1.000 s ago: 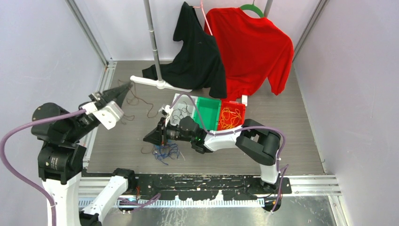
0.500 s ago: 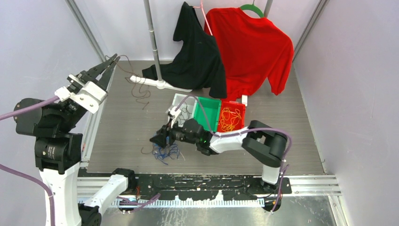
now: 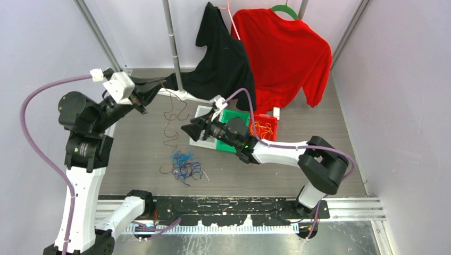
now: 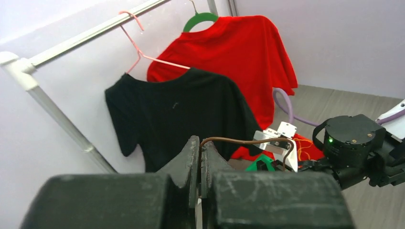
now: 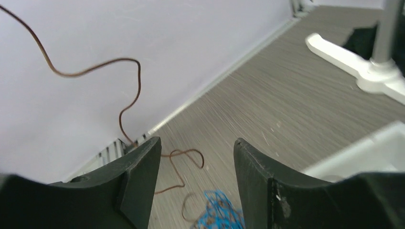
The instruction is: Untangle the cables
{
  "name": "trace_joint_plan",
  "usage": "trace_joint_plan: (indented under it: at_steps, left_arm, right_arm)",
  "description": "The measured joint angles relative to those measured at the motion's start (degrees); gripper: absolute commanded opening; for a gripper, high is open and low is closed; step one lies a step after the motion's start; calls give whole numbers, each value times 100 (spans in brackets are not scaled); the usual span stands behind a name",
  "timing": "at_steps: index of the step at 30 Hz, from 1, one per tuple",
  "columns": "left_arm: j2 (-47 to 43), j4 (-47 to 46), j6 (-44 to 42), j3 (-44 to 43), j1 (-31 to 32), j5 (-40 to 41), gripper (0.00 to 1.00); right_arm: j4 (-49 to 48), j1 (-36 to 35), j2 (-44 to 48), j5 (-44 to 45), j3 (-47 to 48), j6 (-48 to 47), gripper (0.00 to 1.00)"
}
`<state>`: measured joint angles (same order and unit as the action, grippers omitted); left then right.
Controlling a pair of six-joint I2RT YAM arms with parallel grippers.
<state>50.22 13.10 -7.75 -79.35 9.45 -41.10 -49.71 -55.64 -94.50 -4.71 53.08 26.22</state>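
My left gripper [image 3: 161, 82] [image 4: 200, 143] is raised at the back left, shut on a thin dark brown cable [image 3: 171, 129] [image 4: 248, 141]. The cable hangs from it in loose curls down to the floor. A blue tangle [image 3: 185, 166] [image 5: 217, 210] of cables with dark strands in it lies on the floor at the front middle. My right gripper [image 3: 186, 130] [image 5: 197, 143] hovers open and empty above and behind that tangle, near the white bin [image 3: 203, 144]. In the right wrist view the brown cable [image 5: 129, 95] snakes down past the left finger. Yellow-orange cables [image 3: 264, 129] lie in the red bin.
White, green [image 3: 234, 119] and red [image 3: 272, 139] bins stand side by side mid-floor. Behind them, a clothes rack pole [image 3: 173, 48] with a white foot [image 3: 183, 95] carries a black shirt [image 3: 220, 58] and a red shirt [image 3: 284, 53]. Walls close in left and right.
My left gripper swung from the left wall toward the rack, drawing the brown cable along with it. My right gripper opened and rose off the blue tangle toward the bins.
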Motion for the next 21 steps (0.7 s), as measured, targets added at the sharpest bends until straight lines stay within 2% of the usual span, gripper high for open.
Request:
trace_joint_plan:
  at_steps: [5,13,21]
  left_arm:
    - [431,-269,323,22,94,-118,0]
    - [1233,-656,459,20,339,-116,0]
    - [2194,-782,385,-157,706,-92,0]
  right_arm:
    - [748,70,833,474,-754,-273,60]
    - [2269,208,2210,2184,-1117,-793,60]
    - [2905,533,2975,3362,-1556,-846,59]
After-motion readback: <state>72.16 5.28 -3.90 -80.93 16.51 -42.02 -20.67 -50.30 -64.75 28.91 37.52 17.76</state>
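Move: The brown cable already hangs from the left hand's shut fingers; the white bin it is taken to lies about 17 cm ahead of that hand, 6 cm to its right and some 47 cm below. The green bin is 12 cm to the right of the white one, and the blue cable pile lies almost straight beneath the hand. From the empty right hand the white bin is about 13 cm ahead, 5 cm right and 23 cm down. Forward, then increasingly rightward and down as well, the left hand carries the brown cable some 10 cm out, 7 cm across and 7 cm lower towards the white bin, fingers shut on it and tipping down about 15 degrees. The right hand clears out of the way, sweeping about 20 cm right towards the green bin, open and turning some 40 degrees clockwise. ##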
